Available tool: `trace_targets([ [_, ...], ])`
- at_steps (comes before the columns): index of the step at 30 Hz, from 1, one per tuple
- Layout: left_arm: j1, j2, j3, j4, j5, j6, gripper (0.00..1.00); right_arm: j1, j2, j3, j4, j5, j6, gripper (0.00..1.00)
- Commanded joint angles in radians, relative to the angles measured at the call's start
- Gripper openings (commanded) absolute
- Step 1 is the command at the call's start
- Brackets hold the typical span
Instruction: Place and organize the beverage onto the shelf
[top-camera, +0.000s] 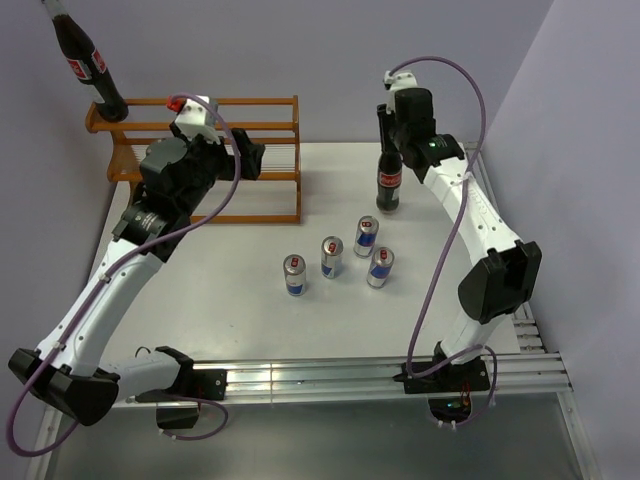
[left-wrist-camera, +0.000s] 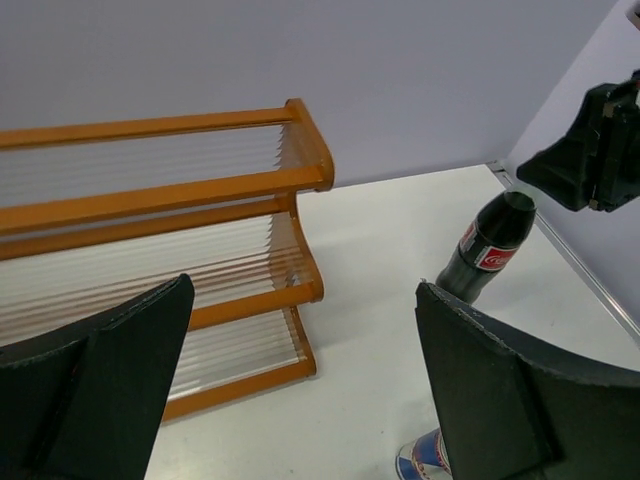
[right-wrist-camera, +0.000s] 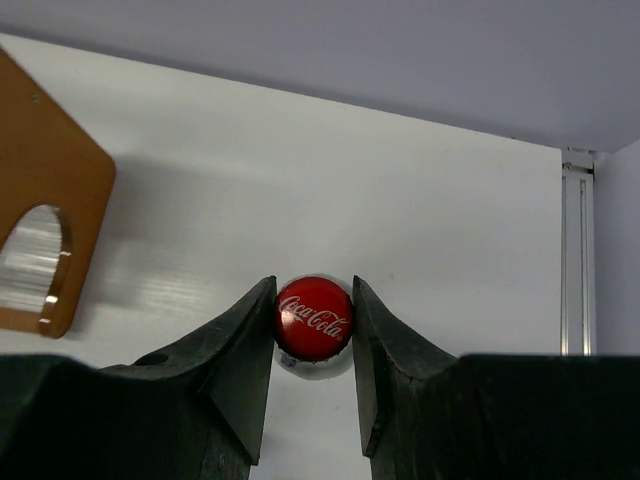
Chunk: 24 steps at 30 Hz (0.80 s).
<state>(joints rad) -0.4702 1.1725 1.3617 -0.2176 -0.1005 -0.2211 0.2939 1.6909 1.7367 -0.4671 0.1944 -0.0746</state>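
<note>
The shelf (top-camera: 268, 182) (left-wrist-camera: 210, 187), an orange-brown wooden rack, stands at the back left. One dark cola bottle (top-camera: 92, 66) stands on its top tier at the far left end. A second cola bottle (top-camera: 387, 181) (left-wrist-camera: 486, 252) is upright right of the shelf, with my right gripper (top-camera: 384, 112) (right-wrist-camera: 313, 318) shut on its red cap (right-wrist-camera: 313, 320) from above. Several blue-and-silver cans (top-camera: 331, 257) stand on the table in the middle. My left gripper (top-camera: 250, 155) (left-wrist-camera: 305, 285) hangs open and empty in front of the shelf's right end.
An end panel of the shelf (right-wrist-camera: 48, 215) shows at the left of the right wrist view. One can (left-wrist-camera: 424, 460) shows partly hidden behind my left gripper's right finger in the left wrist view. Metal rails (top-camera: 330, 380) run along the near edge, and a wall stands close behind the shelf.
</note>
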Motion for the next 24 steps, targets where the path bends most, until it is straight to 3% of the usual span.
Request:
trace_targets([
  [1,-0.005,0.013,-0.012,0.170,0.110,0.063,1.00,0.069,-0.088,0.179,0.127,0.068,-0.051,0.00],
  [4,-0.008,0.021,-0.030,0.228,0.230,0.107,0.99,0.137,-0.091,0.271,0.053,0.109,-0.062,0.00],
  [14,-0.013,0.044,-0.108,0.308,0.430,0.180,0.99,0.344,-0.082,0.530,-0.139,0.158,-0.013,0.00],
  [18,-0.027,0.036,-0.170,0.342,0.505,0.200,0.99,0.413,-0.099,0.566,-0.173,0.154,0.007,0.00],
  [24,-0.080,0.052,-0.191,0.328,0.504,0.247,0.99,0.511,-0.138,0.544,-0.194,0.146,-0.016,0.00],
])
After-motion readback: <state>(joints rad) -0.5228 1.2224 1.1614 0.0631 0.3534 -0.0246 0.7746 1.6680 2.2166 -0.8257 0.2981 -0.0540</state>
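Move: The right hand already holds the bottle by its neck, the bottle's middle about 9 cm below. The left hand's open fingers wait some 32 cm left, 13 cm back and 10 cm higher. The shelf's right end lies 24 cm left and 3 cm ahead of the right hand, 8 cm lower; the nearest can 8 cm left, 13 cm back, 16 cm down. From the left hand, the bottle is 13 cm ahead, 32 cm right, 19 cm below. Right hand carries held bottle about 25 cm left, up and back towards the open left hand swinging right. ##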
